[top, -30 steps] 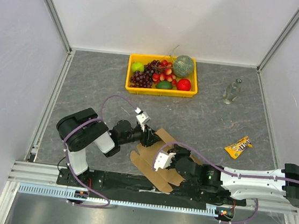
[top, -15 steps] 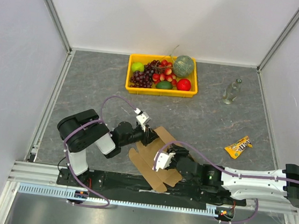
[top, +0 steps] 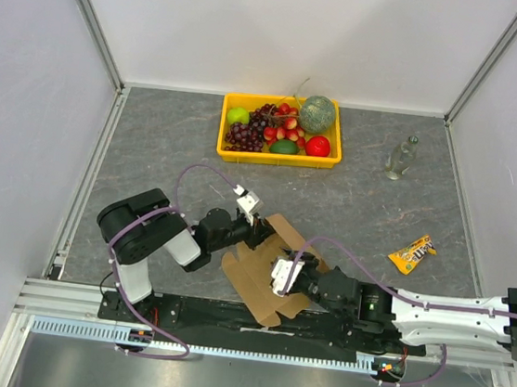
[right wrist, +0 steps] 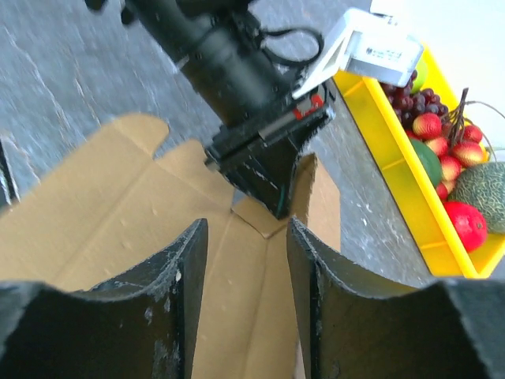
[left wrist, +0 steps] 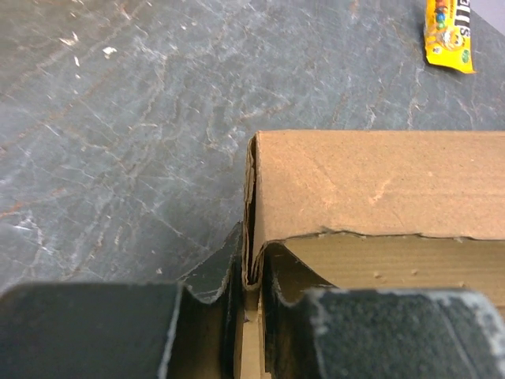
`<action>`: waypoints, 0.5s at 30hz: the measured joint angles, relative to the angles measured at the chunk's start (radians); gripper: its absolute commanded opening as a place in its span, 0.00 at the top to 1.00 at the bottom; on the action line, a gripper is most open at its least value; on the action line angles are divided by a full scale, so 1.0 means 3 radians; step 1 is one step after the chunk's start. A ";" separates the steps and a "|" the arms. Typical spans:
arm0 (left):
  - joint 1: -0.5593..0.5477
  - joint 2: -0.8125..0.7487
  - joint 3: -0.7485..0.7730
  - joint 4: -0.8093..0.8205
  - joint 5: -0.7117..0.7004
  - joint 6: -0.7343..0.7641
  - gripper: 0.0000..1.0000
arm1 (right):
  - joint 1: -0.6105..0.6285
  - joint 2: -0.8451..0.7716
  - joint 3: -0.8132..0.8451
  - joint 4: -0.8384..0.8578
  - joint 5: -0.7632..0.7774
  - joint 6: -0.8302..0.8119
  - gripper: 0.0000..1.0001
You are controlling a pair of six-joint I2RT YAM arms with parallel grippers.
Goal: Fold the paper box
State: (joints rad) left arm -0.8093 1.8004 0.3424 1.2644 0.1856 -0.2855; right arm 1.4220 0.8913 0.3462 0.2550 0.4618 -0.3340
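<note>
The paper box (top: 250,282) is a brown cardboard sheet, partly folded, lying near the table's front edge between both arms. My left gripper (top: 261,235) is shut on an upright folded wall of the box (left wrist: 371,181), with the cardboard edge pinched between its jaws (left wrist: 252,272). My right gripper (top: 289,272) hovers over the box's inner panel (right wrist: 102,205). It stands open (right wrist: 245,230) with nothing between its fingers. The right wrist view shows the left gripper (right wrist: 264,170) just ahead, clamped on the wall.
A yellow crate (top: 276,160) of fruit stands at the back centre and also shows in the right wrist view (right wrist: 394,150). A small clear bottle (top: 400,157) is at the back right. A yellow candy bag (top: 412,253) lies right of the box (left wrist: 448,35).
My left gripper has closed onto the box's folded wall. My right gripper has widened and risen, moving slightly to the left, letting go of the cardboard.
</note>
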 measured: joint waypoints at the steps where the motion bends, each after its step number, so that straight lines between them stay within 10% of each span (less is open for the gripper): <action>1: -0.0001 -0.0017 0.0014 -0.0032 -0.0022 0.0015 0.83 | 0.0000 -0.0038 0.0003 0.0056 -0.0066 0.0046 0.48; 15: -0.0013 -0.0219 0.0319 -0.0380 -0.0450 0.0505 0.84 | -0.0384 -0.0041 0.0495 0.0359 0.0407 0.0941 0.81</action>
State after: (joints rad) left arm -0.8131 1.7348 0.4381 1.1503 0.0505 -0.1341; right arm 1.3067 0.8791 0.4946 0.3626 0.5838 -0.0517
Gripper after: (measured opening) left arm 0.164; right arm 0.243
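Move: The left fingers already pinch the upright far-left corner of the paper box, which lies right at the hand. The box's main panel is centred some 10 cm back and 5 cm to the right of them, about 4 cm lower; the fruit bin stands about 28 cm straight ahead. From the open right hand the pinched corner lies roughly 10 cm ahead, 8 cm left and 9 cm below, and that panel is about 12 cm below, 1 cm ahead and 4 cm left. Still pinching the box's far-left corner, the left hand carries it forward about 4 cm and up 3 cm, tilting some 10 degrees. The empty right hand climbs about 9 cm above the box, then swings some 5 cm forward as well, its fingertips tipping up to nearly level and turning clockwise while the fingers close to about half their gap. ##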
